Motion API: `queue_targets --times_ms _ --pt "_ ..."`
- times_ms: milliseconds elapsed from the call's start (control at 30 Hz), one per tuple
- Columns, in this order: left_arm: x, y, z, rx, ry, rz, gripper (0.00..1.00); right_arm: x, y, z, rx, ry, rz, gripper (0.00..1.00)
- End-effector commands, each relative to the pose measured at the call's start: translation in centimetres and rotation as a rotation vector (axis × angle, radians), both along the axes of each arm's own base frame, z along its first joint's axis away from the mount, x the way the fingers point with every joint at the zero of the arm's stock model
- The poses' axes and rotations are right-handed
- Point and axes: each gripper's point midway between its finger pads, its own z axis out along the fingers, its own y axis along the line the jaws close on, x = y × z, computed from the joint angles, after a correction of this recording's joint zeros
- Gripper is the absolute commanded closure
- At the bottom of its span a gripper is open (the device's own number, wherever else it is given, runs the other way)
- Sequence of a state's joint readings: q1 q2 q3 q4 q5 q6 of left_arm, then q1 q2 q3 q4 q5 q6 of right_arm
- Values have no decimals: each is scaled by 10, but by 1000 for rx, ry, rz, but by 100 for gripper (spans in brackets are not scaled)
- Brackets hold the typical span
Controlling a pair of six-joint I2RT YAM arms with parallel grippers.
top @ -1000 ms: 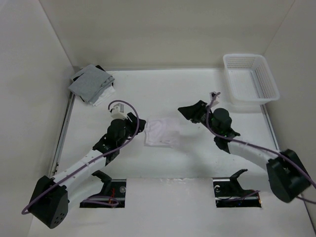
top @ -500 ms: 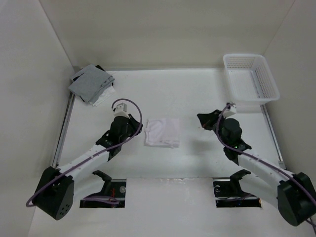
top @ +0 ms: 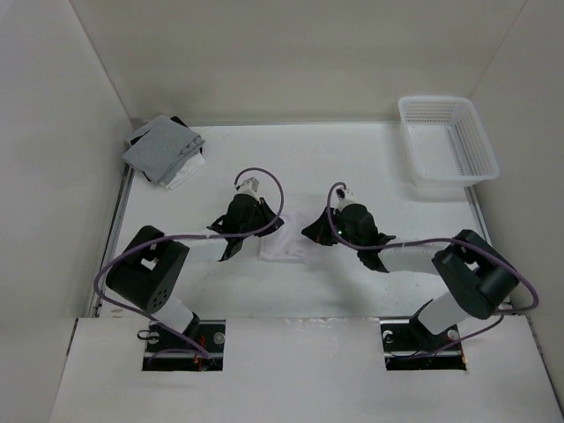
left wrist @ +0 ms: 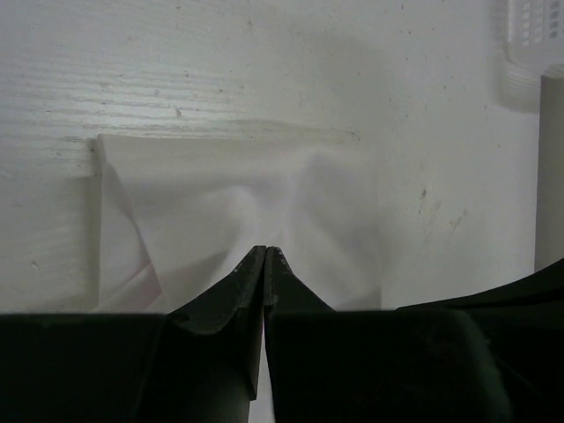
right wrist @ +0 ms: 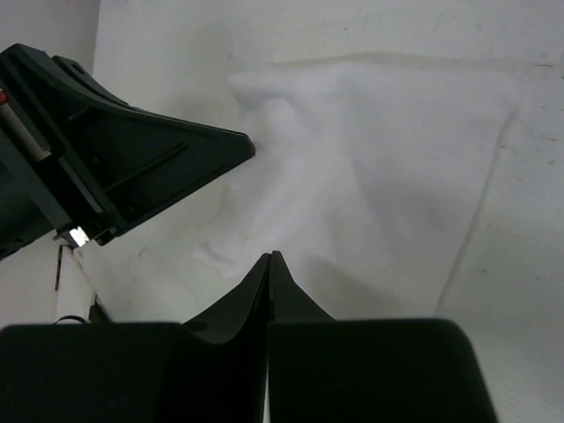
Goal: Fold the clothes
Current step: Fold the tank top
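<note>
The clothes (top: 284,248) lie as a small, folded white piece on the table between my two arms. My left gripper (top: 276,226) comes in low from the left, and its shut tips hover over the cloth's left part. From the right, my right gripper (top: 308,234) also reaches over the cloth with its jaws shut. In the left wrist view the closed tips (left wrist: 266,250) hover above the wrinkled cloth (left wrist: 229,189) with nothing seen between them. In the right wrist view the closed tips (right wrist: 273,256) hover above the cloth (right wrist: 388,176) the same way.
A grey-and-white stack of folded garments (top: 163,150) lies at the back left corner. A white mesh basket (top: 448,139) stands at the back right. The left gripper's body (right wrist: 115,167) shows close by in the right wrist view. Side walls close in the table.
Both grippers closed while away from the cloth. They then swung inward and down, so their shut tips now hover over it from either side. The cloth looks unchanged.
</note>
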State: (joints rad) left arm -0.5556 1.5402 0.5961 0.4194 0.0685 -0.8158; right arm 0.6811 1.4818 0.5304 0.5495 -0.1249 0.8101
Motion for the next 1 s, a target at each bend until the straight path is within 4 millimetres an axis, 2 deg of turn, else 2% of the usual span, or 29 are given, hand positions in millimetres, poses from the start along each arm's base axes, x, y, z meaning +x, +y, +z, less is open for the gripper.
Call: queue_targets --times_ms 0,167,233,300,433,600,667,733,833,900,933,967 --pt "25 -15 33 -115 -100 -12 98 16 29 31 118 -73 40 99" --pt "47 5 10 -108 -78 63 97 8 28 -4 98 19 42 99" --pt "56 14 2 -112 -70 107 97 0 23 -16 79 46 45 99" --pt "60 16 -5 -116 -64 117 97 -11 18 -27 56 69 44 99" --pt "65 26 -4 -123 -91 155 95 -26 5 -39 29 91 29 99" --pt "73 42 11 -152 -137 200 91 -35 -9 -50 -9 122 -4 98" --pt "71 47 21 -174 -154 217 89 -37 -9 -45 -6 110 -4 94" --pt "67 49 40 -196 -190 218 85 -35 -9 -29 10 78 -7 88" --pt "55 58 62 -195 -234 237 79 -30 -4 9 43 -14 11 72" --pt "46 65 67 -161 -249 255 74 -26 -4 35 53 -95 23 63" --pt "38 70 66 -123 -244 259 71 -22 -6 55 65 -151 15 58" --pt "34 72 65 -95 -236 260 69 -19 -9 65 68 -179 -1 55"
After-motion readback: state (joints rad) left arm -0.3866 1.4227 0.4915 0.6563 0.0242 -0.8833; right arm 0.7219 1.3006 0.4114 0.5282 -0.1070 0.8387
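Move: The folded tank top lies right under both closed grippers: its middle is about 3 cm back, 3 cm right and 4 cm below the left hand, and from the right hand about 4 cm left, 1 cm ahead and 6 cm below. The grey clothes stack is roughly 24 cm ahead and 38 cm left of the left hand, and the white basket some 30 cm ahead and 44 cm right of the right hand. With fingers shut, the right hand sinks about 6 cm to the tank top, drawing back some 4 cm over its near part as it goes down, then rises 7 cm and opens to nearly half. Meanwhile the left hand sweeps forward about 6 cm and left towards the far left corner while dipping 4 cm to cloth level, then lifts off some 9 cm, still drifting left, as its wrist turns counter-clockwise and its fingers part. ##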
